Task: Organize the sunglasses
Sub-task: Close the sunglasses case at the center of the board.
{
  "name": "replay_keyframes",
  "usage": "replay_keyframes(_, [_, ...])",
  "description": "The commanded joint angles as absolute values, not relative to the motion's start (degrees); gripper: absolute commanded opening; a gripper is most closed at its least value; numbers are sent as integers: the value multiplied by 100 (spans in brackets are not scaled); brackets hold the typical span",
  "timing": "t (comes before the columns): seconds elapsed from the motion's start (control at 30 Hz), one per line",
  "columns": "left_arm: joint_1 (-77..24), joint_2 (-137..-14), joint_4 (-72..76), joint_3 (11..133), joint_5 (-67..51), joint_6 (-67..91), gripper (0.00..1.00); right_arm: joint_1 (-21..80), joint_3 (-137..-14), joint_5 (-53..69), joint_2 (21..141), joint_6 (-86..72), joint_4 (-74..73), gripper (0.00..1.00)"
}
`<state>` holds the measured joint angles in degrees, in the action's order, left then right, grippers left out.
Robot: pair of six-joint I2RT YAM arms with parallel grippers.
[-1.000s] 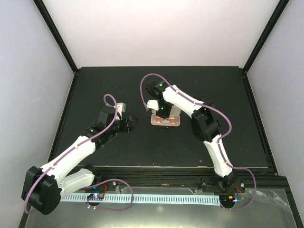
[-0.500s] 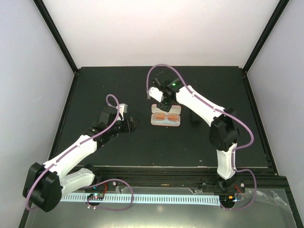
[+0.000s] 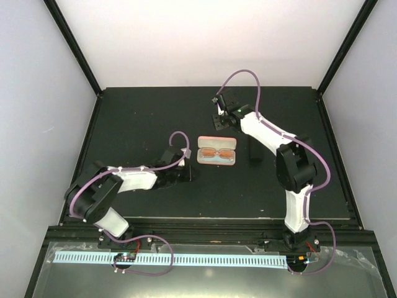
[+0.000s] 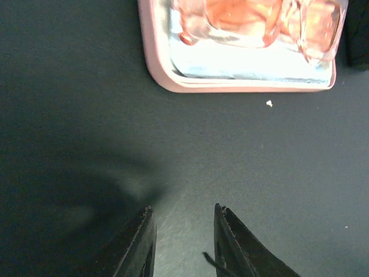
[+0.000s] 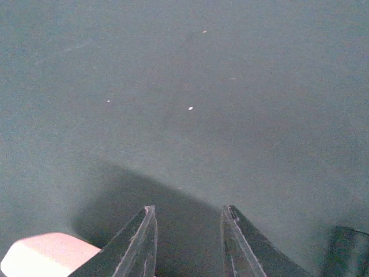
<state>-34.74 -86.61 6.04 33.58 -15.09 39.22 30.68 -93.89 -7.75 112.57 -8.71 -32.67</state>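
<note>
One pair of sunglasses [image 3: 216, 153] with red-pink lenses lies folded inside an open pink case [image 3: 216, 160] at mid-table. The left wrist view shows the sunglasses [image 4: 248, 14] on a light blue cloth [image 4: 248, 63] in the pink case [image 4: 155, 63]. My left gripper [image 3: 190, 173] sits low on the mat just left of the case, open, with bare mat between its fingers [image 4: 181, 210]. My right gripper [image 3: 220, 116] hovers beyond the case's far side, open and holding nothing [image 5: 187, 210]. A pink case corner [image 5: 46, 253] shows at that view's lower left.
A black oblong case [image 3: 255, 152] stands just right of the pink one, and its edge [image 5: 349, 249] shows in the right wrist view. The black mat [image 3: 136, 118] is bounded by a raised frame [image 3: 205, 89] and white walls.
My right gripper has lifted off the pink case and gone to the far side. My left arm has dropped low and reached toward the case, its jaws narrower.
</note>
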Motion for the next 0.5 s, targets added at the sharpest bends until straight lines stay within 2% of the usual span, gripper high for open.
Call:
replay_keyframes(0.0, [-3895,-9201,1485,3771,-1045,4353,27,3123,-9329,-415,11656,-1596,-2856,33])
replay_keyframes(0.13, [-4100,-9648,1618,3952,-535,4501,19,3128,-9152,-168,11730,-1675,-2764,33])
replay_keyframes(0.47, [-4118,-10589,1758,4424,-78,4854,9,3137,-8349,196,11398,-1807,-2463,32])
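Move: The open sunglasses case lies off the left hand's fingertips, its near tray about 8 cm ahead, 10 cm right and a couple of cm lower; the sunglasses in it are about 9 cm ahead and 10 cm right. From the right hand, the case's raised lid is some 6 cm back, 2 cm left and 10 cm below, with the sunglasses about 5 cm nearer the robot than the lid. The black box lies about 14 cm right, 8 cm back and 12 cm below. The left hand slides right and sinks slightly, about 5 cm across, then swings forward nearly as far, its fingers closing from about a third open to almost shut as the tips come up to the near rim of the tray, left of its middle. Meanwhile the right hand sinks about 7.5 cm behind the lid, on the far side of the case, easing 2 cm back towards it with a little drift left, tipping some 10 degrees more downward and keeping its fingers partly open. ##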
